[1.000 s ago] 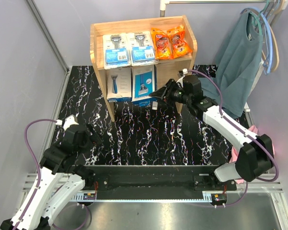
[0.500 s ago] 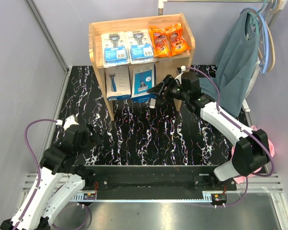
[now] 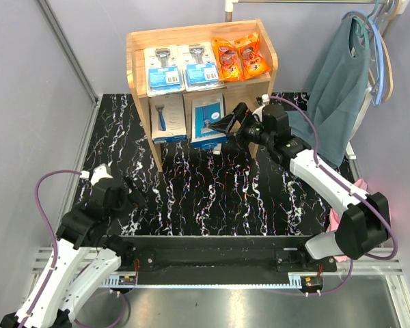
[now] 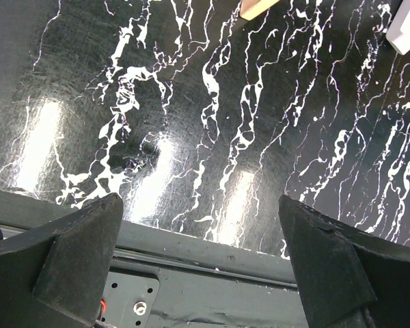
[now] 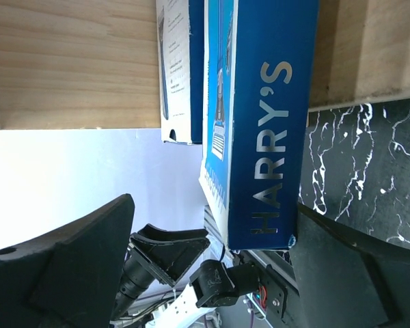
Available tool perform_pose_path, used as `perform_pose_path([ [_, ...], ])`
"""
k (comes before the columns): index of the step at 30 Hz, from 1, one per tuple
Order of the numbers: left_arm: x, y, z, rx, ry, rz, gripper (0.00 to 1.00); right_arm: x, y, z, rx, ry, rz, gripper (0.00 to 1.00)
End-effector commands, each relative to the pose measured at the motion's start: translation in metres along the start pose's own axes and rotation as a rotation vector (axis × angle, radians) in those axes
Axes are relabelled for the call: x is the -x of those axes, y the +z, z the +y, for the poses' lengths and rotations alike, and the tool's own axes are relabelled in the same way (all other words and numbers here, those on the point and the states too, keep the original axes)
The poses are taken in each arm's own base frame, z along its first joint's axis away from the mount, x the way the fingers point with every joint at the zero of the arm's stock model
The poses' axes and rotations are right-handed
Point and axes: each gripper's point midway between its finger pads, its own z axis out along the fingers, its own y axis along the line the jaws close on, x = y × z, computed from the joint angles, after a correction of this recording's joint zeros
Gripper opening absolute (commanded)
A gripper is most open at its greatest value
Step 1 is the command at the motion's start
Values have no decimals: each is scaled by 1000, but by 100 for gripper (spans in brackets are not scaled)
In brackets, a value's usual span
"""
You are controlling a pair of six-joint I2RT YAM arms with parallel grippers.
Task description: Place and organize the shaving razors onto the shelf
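The pale wood shelf (image 3: 138, 75) stands at the back of the black marble table (image 3: 212, 191). Its top tier holds two blue blister razor packs (image 3: 165, 70) (image 3: 201, 67) and two orange packets (image 3: 227, 60) (image 3: 253, 57). Two white-and-blue boxes (image 3: 168, 117) (image 3: 207, 121) stand on the lower tier. My right gripper (image 3: 222, 133) is open at the right box's edge. In the right wrist view the blue "HARRY'S" side (image 5: 273, 123) sits between the spread fingers (image 5: 61, 273), close to the right one, with the gripper (image 5: 212, 260) open. My left gripper (image 3: 130, 197) (image 4: 205, 266) hangs open and empty over the near left table.
A teal shirt on hangers (image 3: 342, 89) hangs at the right beside the shelf. Something pink (image 3: 342, 219) lies by the right arm's base. A metal rail (image 3: 260, 273) runs along the near edge. The shelf's foot (image 4: 260, 7) shows in the left wrist view.
My right gripper has opened wide and let go of the right white-and-blue box, which now stands on the lower tier. The left arm has not moved.
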Motion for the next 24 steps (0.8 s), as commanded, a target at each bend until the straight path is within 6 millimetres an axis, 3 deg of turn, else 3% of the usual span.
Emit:
perform_pose_path([
  [1, 6, -2, -11, -58, -6, -24, 99, 3, -16, 12, 1, -40, -45, 99],
  [6, 4, -2, -12, -63, -3, -16, 99, 0, -18, 1, -36, -40, -43, 100],
  [14, -2, 4, -37, -158, 82, 54, 99, 1, -20, -11, -88, -38, -57, 98],
  [15, -1, 5, -44, -194, 85, 48, 99, 2, -21, -11, -90, -38, -61, 85],
  [19, 8, -4, -60, -280, 86, 14, 99, 3, -19, -11, -95, -24, -62, 51],
  [22, 16, -7, -68, -298, 91, -4, 99, 5, -18, -12, -102, -12, -75, 40],
  [24, 16, -6, -74, -314, 99, 10, 99, 7, -17, -11, -101, -14, -83, 39],
])
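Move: My open right hand is at the front right corner of the blue razor box on the lower shelf; its middle lies about 6 cm ahead, 4 cm left and 3 cm lower. At the same level, the white razor box is roughly 16 cm to my left and 6 cm ahead. The orange bags on the upper shelf are some 8 cm ahead, 4 cm right and 17 cm up. From my left hand, the blue razor box is about 22 cm ahead, 22 cm right and 8 cm up. I sink my right hand about 2.5 cm while easing it some 2 cm to the right, so that one finger sits over and the other under the jutting front corner of the blue razor box; then I close the wide-open fingers and pinch the box through its thickness. Meanwhile my empty left hand, fingers still wide, sets off about 4 cm to the right and slightly forward, turning some 10 degrees clockwise. ##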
